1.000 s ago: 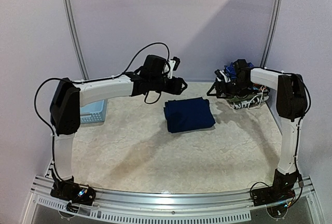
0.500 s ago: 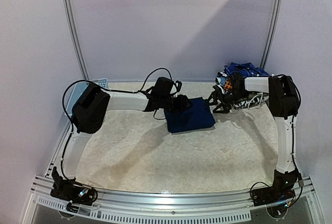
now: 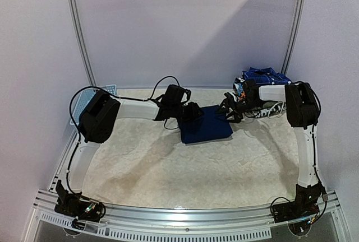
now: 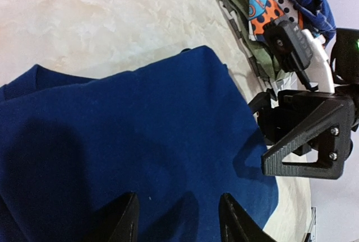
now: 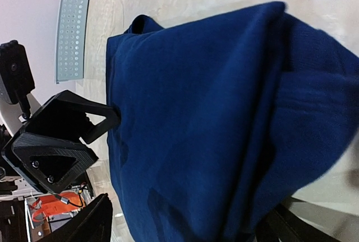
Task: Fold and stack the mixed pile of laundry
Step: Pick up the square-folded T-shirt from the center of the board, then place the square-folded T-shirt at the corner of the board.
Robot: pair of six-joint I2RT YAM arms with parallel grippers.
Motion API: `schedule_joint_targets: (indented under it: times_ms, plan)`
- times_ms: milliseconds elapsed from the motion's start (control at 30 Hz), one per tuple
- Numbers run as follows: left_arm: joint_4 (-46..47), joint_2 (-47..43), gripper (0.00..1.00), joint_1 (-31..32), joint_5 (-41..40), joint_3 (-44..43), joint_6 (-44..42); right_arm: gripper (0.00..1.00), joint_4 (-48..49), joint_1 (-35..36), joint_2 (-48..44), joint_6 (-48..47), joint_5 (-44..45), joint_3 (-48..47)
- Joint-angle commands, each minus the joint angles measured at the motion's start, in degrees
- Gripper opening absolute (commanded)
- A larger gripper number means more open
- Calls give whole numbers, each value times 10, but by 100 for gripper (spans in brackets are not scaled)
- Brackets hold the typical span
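A folded navy garment (image 3: 205, 125) lies flat at the table's middle, and it fills the left wrist view (image 4: 140, 141) and the right wrist view (image 5: 213, 113). My left gripper (image 3: 192, 113) is low over its left edge, open, with both fingertips (image 4: 126, 219) above the cloth. My right gripper (image 3: 230, 109) is at its far right corner, open wide, with the cloth's thick folded edge lying between its fingers (image 5: 95, 222). The mixed laundry pile (image 3: 262, 84) sits heaped at the back right, blue plaid on top, with orange and olive pieces (image 4: 261, 7) showing.
A light-blue slotted basket (image 3: 108, 89) stands at the back left behind the left arm, seen also in the right wrist view (image 5: 72, 32). A white cable (image 3: 275, 109) trails by the pile. Pale walls close in the back and both sides.
The left arm dropped from a raised pose down to the garment's left edge. The right gripper moved left from the pile to the garment's right corner. Both jaws narrowed slightly.
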State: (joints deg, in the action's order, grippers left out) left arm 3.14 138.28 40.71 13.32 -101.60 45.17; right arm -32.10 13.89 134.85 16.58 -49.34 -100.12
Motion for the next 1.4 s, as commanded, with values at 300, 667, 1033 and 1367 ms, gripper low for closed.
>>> schedule_joint_targets:
  times_ms: [300,667,1033,1367]
  plan:
    - [-2,14,49,-10,14,4,-9,45,1,38,71,21,27,-26]
    - [-79,-179,51,-42,-40,108,-139,0,-181,36,38,-156,70,-151]
    - [-114,-322,53,-42,-102,213,-194,0,-351,-13,62,-204,199,-390]
    - [-139,-328,53,-25,-113,224,-213,0,-323,-40,55,-235,277,-481]
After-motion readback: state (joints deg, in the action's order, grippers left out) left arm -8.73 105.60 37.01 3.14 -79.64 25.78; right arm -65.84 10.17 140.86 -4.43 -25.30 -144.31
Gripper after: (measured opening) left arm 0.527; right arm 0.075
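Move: Straddling the right edge of the folded T-shirt near its far corner, the right gripper has the shirt's middle about 7 cm to its left and 5 cm nearer the base, at nearly its own height; the laundry stack lies roughly 13 cm to its right and 8 cm ahead. The left gripper is over the shirt, the middle some 5 cm back, 2 cm right and 3 cm below. Sliding about 3 cm further left onto the T-shirt's edge while sinking slightly, the right hand shuts its fingers and pinches the cloth, as the left hand settles on the top. Then the right lifts some 13 cm, swinging right and forward towards the laundry stack with its fingers tipping steeper down; the left rises and backs off left, half open. ##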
